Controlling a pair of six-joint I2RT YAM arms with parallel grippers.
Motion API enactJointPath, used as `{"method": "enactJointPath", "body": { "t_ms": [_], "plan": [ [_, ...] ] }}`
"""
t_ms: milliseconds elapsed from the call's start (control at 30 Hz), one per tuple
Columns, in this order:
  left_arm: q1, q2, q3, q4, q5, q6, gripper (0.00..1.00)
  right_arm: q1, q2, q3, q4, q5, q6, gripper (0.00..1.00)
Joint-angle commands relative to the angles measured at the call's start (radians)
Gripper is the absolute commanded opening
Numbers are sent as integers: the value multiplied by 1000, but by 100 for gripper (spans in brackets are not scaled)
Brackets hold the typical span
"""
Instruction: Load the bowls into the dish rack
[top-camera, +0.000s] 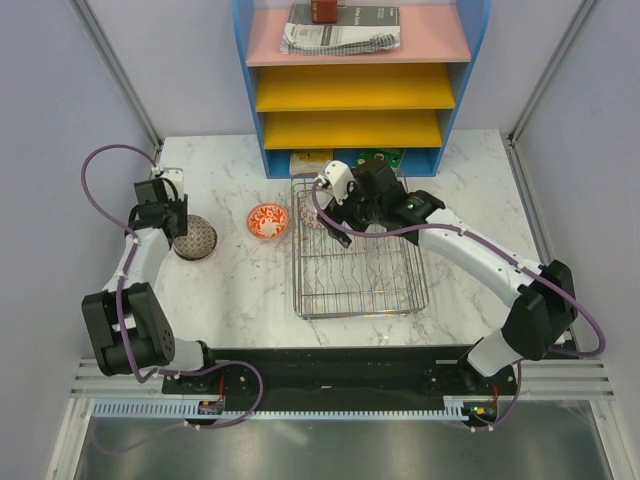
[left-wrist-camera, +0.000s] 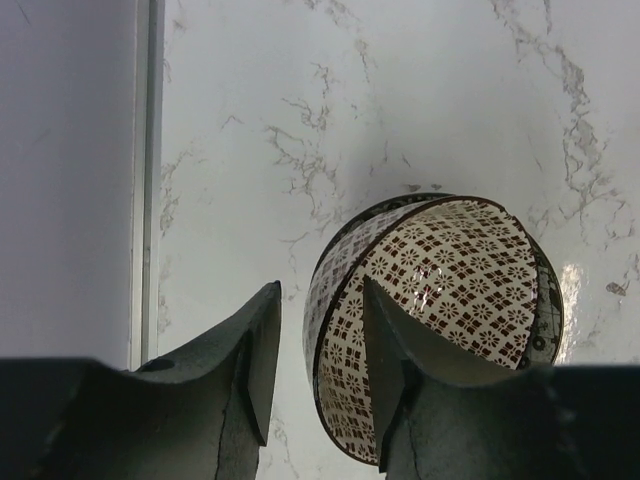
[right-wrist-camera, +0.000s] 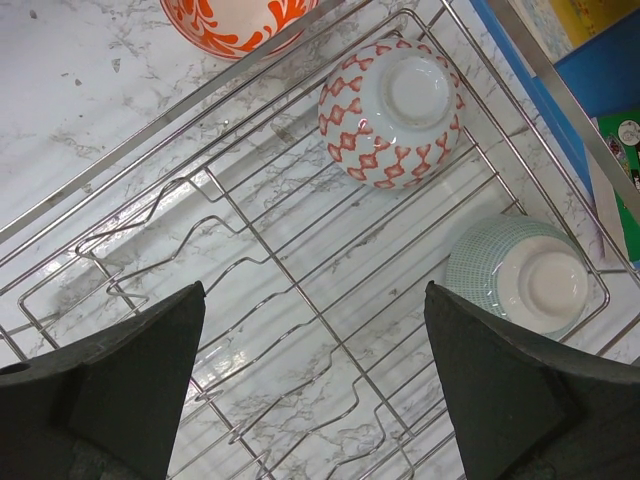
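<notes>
A grey-brown patterned bowl (top-camera: 195, 240) (left-wrist-camera: 450, 300) stands on the marble table at the left. My left gripper (top-camera: 177, 224) (left-wrist-camera: 320, 290) straddles its near rim, one finger inside and one outside. A gap shows between the outer finger and the wall, so it is open. The dish rack (top-camera: 300, 290) (right-wrist-camera: 200, 100) holds a white bowl with red diamonds (right-wrist-camera: 392, 112) and a pale green bowl (right-wrist-camera: 520, 272), both upside down at its far end. A red-orange bowl (top-camera: 267, 221) (right-wrist-camera: 240, 20) sits left of the rack. My right gripper (top-camera: 345, 215) (right-wrist-camera: 314, 290) hangs open over the rack, empty.
A blue-framed shelf unit (top-camera: 350, 90) with yellow and pink trays stands at the back, right behind the rack. Papers lie on its pink top. A green item (top-camera: 380, 157) sits at its foot. A grey wall (left-wrist-camera: 60, 180) runs close to the left of the patterned bowl.
</notes>
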Motion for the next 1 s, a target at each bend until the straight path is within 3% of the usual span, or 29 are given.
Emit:
{"method": "enactJointPath", "body": {
  "t_ms": [0, 233, 533, 733, 967],
  "plan": [
    [-10, 19, -15, 37, -31, 40, 44, -3, -53, -11, 8, -22, 21, 98],
    [-20, 29, -21, 39, -43, 41, 20, -3, -75, -23, 6, -23, 23, 98],
    [-27, 18, -14, 34, -62, 43, 2, -4, -75, -23, 6, -23, 25, 98],
    [-27, 7, 31, 2, -57, 32, 2, -3, -72, -14, 6, -23, 32, 98],
    [-27, -71, 101, -90, 55, -6, 2, -3, -63, 40, -12, -58, 55, 98]
  ]
}}
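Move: The brown patterned bowl's middle is about 5 cm to the left hand's right, 1 cm back and 4 cm below it, with its left rim just under the open fingers. The black bowl it nests in lies 3 cm lower than it. The orange bowl stands about 24 cm right of the left hand, 4 cm farther out and 7 cm below. From the right hand, the brown bowl is some 38 cm left, 3 cm back and 14 cm below. Sink the left gripper about 2 cm, easing it back some 1 cm, so that one finger goes down inside and the other outside the brown bowl's left rim. Close the half-open fingers on the way until they pinch the rim, tip them some 5 degrees further down, then hold the pinch and begin lifting, about 1 cm up. ##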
